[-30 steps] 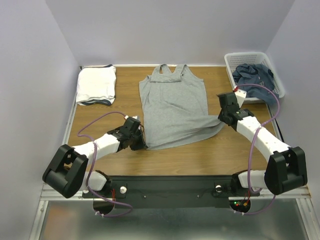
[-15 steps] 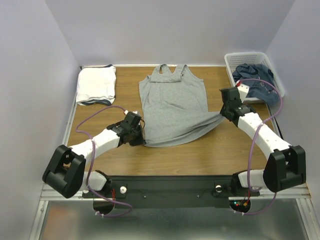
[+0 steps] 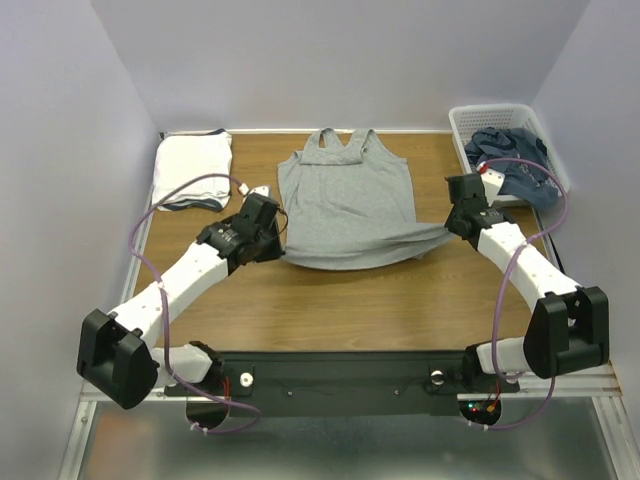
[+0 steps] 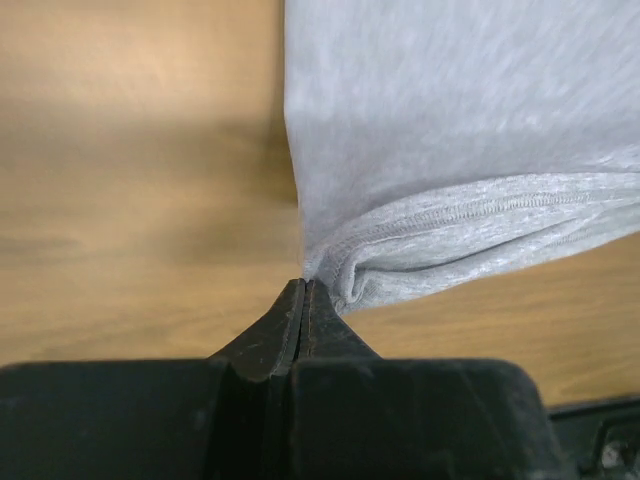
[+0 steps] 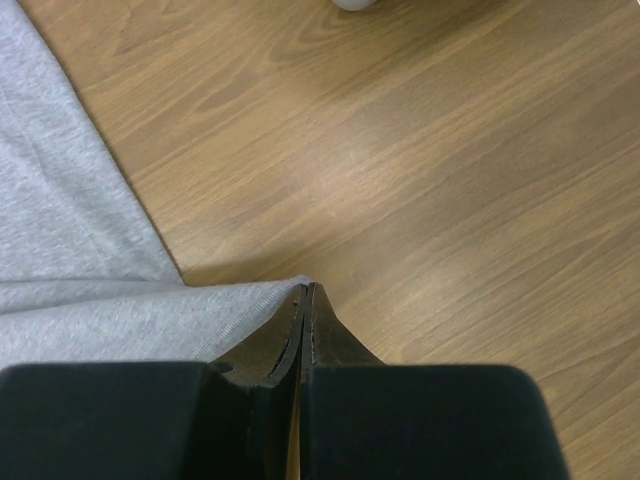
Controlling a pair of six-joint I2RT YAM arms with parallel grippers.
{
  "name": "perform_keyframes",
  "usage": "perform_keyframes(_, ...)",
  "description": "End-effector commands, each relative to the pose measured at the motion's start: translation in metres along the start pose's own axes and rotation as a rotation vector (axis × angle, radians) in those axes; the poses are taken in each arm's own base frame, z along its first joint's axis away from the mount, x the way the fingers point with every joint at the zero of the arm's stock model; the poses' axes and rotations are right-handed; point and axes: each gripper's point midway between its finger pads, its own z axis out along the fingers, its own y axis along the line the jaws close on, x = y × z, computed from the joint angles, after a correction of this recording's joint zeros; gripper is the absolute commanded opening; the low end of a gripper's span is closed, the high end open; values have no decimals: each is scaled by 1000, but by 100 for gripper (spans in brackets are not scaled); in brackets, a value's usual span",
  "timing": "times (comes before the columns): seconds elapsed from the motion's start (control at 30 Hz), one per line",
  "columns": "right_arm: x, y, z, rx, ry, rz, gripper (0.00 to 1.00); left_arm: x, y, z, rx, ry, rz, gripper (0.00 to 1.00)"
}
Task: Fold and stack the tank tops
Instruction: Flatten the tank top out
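Note:
A heather grey tank top [image 3: 345, 200] lies in the middle of the table, straps toward the far wall, its bottom hem lifted and held up in the air at the near end. My left gripper [image 3: 278, 243] is shut on the hem's left corner [image 4: 345, 270]. My right gripper [image 3: 450, 228] is shut on the hem's right corner [image 5: 270, 300]. A folded white tank top [image 3: 192, 168] sits at the far left of the table. A dusty blue one [image 3: 510, 150] is bunched in the basket.
A white lattice basket [image 3: 463, 122] stands at the far right corner. Purple cables loop off both arms. Bare wooden table [image 3: 360, 300] spreads in front of the grey top. Walls enclose the left, right and far sides.
My left gripper has moved away from me, toward the far wall, pulling the grey top's bottom hem up off the table. The jaws stayed shut.

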Motion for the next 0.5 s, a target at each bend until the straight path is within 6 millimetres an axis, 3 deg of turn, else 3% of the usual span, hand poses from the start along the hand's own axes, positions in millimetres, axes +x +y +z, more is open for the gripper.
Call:
perform_keyframes(0.0,-19,2,-3,-14,-37,32,0,-29,7,-10,-75,-54,187,0)
perform_keyframes(0.07,-17,1,-3,-14,-34,31,0,-1,18,8,-131,83,226,0)
perform_keyframes(0.13,-15,-1,-3,-9,-32,29,0,15,14,21,-87,104,235,0)
perform_keyframes(0.17,-14,-4,-2,-4,-31,34,0,37,16,27,-59,168,231,0)
perform_keyframes(0.37,-19,-9,-3,-26,-22,79,1,93,-12,37,-1,259,258,1)
perform_keyframes(0.43,-20,-11,-1,-28,-16,87,0,111,-25,40,57,299,208,9)
perform_keyframes(0.47,-20,-12,-1,-31,-14,89,0,126,-19,43,49,326,202,13)
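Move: The left hand holds the tank top's left hem corner in the air, and the table spot it will be laid towards is about 7 cm back, 4 cm right and 11 cm below. The tank top's middle lies some 25 cm ahead of this hand and 20 cm right, the folded stack 38 cm ahead and 31 cm left, both on the table. From the right hand, holding the other hem corner, that spot is roughly 47 cm left, 15 cm back and 11 cm below. Still pinching its hem corner, the left hand flicks a little up and forward, by about 3 cm, then whips down and back towards the near edge of the table, drifting right as well, to finish some 9 cm lower and 6 cm farther back than it began. As it comes down its fingers tip more steeply downward and swing clockwise by about 15 degrees, while the right hand keeps the opposite corner pinched up and barely moves, easing a centimetre to its right. ##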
